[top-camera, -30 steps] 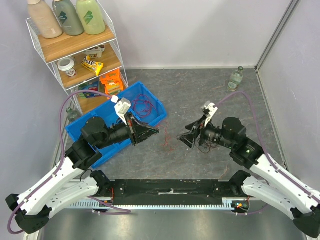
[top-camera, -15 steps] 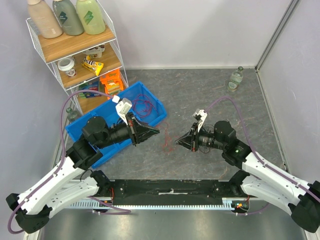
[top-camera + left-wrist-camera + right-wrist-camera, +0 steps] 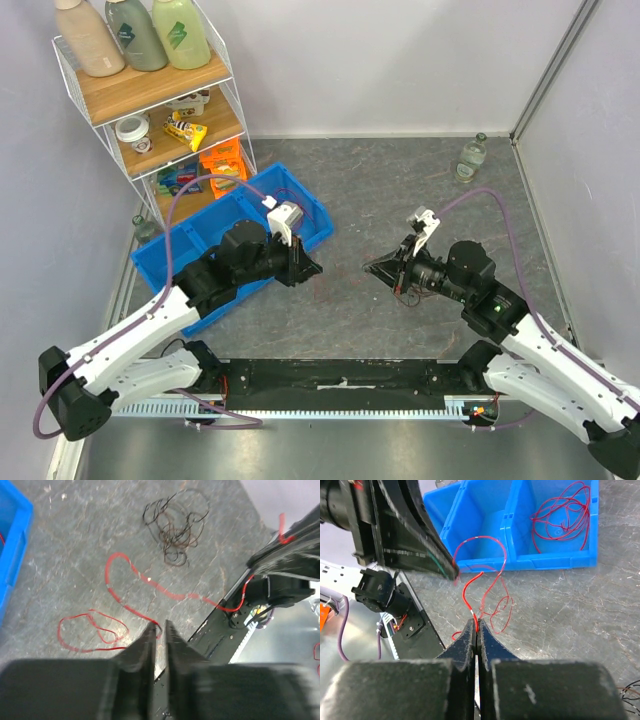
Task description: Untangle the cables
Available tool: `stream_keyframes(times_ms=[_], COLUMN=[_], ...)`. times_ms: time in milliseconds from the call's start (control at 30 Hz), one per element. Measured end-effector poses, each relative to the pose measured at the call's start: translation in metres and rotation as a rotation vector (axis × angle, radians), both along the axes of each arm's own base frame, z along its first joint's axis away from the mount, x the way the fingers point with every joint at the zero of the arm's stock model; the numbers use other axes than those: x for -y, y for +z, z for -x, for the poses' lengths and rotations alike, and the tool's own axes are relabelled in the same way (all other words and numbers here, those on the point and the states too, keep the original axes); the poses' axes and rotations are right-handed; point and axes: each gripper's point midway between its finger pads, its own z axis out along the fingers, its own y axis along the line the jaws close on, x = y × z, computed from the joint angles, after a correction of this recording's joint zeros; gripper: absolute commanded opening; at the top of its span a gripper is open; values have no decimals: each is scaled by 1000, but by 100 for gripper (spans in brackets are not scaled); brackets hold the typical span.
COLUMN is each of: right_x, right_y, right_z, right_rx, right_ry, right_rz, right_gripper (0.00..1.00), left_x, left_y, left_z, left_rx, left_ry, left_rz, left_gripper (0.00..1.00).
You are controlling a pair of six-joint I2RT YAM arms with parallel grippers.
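A thin red cable (image 3: pixel 481 555) is strung between my two grippers above the grey floor. My right gripper (image 3: pixel 477 625) is shut on one end of it, seen in the top view at right gripper (image 3: pixel 371 267). My left gripper (image 3: pixel 160 626) has its jaws a narrow slit apart with the cable's other end caught at the tips; the cable arcs up from there. In the top view the left gripper (image 3: pixel 314 268) faces the right one. More red cable (image 3: pixel 92 630) lies looped on the floor. A black cable bunch (image 3: pixel 175 530) lies apart. Red cables (image 3: pixel 562 515) lie in the blue bin (image 3: pixel 485 510).
The blue bin (image 3: pixel 170 262) stands under my left arm. A wire shelf rack (image 3: pixel 150 100) with bottles and packets fills the far left corner. A glass bottle (image 3: pixel 470 158) stands at the back right. A black rail (image 3: pixel 340 375) runs along the near edge.
My right gripper went from open to shut on the red cable and drew back right. My left arm lowered and turned its gripper, and its jaws eased a slit apart.
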Motion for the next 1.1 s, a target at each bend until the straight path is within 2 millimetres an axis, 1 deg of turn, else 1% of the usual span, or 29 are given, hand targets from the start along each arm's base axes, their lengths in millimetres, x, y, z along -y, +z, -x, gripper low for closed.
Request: stream_keyframes(times_ms=[33,100,167,200,267,333,433,467,533,600,633,667,700,767,867,933,1100], right_x=[0,-1,1,3,7,11,15,16,17,19,19,20,22,25,28,29,27], right_y=[-1,-3,-11,-15,-22,-24,-21,-20,-14,-4,2,7,13,23,39,51,80], right_z=[-1,-4,-10,-12,-18,-24,-30,-31,-33,-35,-35,-36,-37,-38,-40,-41,-43], right_rx=[-6,-26,-58,-76,-109,-127,-141,-146,-151,-153,-153,-152,-152,-154,-153,-147,-122], right_ry=[-4,-23,-64,-89,-146,-192,-246,-259,-280,-298,-304,-312,-326,-350,-376,-381,-373], right_rz=[-2,-9,-10,-11,-14,-22,-45,-54,-76,-106,-122,-140,-160,-197,-256,-291,-361], right_gripper=[0,0,0,0,0,0,0,0,0,0,0,0,0,0,0,0,0], left_x=[0,-2,-8,-10,-15,-18,-21,-22,-24,-27,-28,-28,-28,-24,-14,-7,3], left_y=[-5,-21,-35,-40,-46,-47,-52,-55,-62,-70,-72,-74,-75,-75,-77,-79,-93], left_z=[0,1,4,5,7,8,9,9,11,13,15,16,18,21,25,23,21], left_rx=[-10,-36,-58,-63,-66,-62,-58,-60,-69,-70,-68,-65,-62,-60,-81,-104,-186], left_ry=[0,-1,4,10,18,24,32,36,42,47,49,50,52,40,8,4,5], left_rz=[-14,-51,-83,-97,-109,-111,-112,-114,-118,-114,-103,-86,-65,-15,41,56,60], left_gripper=[44,59,77,81,82,82,68,61,56,57,61,67,72,78,81,82,84])
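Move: The red cable runs between both fingertips, the hands some 10 cm apart; its slack loop hangs about 4 cm ahead, 2 cm left and 15 cm below the left hand, so 5 cm ahead, 11 cm left and 17 cm below the right. The dark cable tangle lies roughly 6 cm ahead, 12 cm right and 25 cm below the right hand, the blue box's far compartment 25 cm ahead, 19 cm left and 23 cm below it. The red cable comes free of the left fingers as they spread wide, and that hand sinks about 9 cm and draws slightly back, swaying left and returning. Still pinching the cable near its end, the right hand pushes forward with a small dip, then climbs to finish some 8 cm higher, 4 cm forward and a little right, turning clockwise and rolling its left side up. ##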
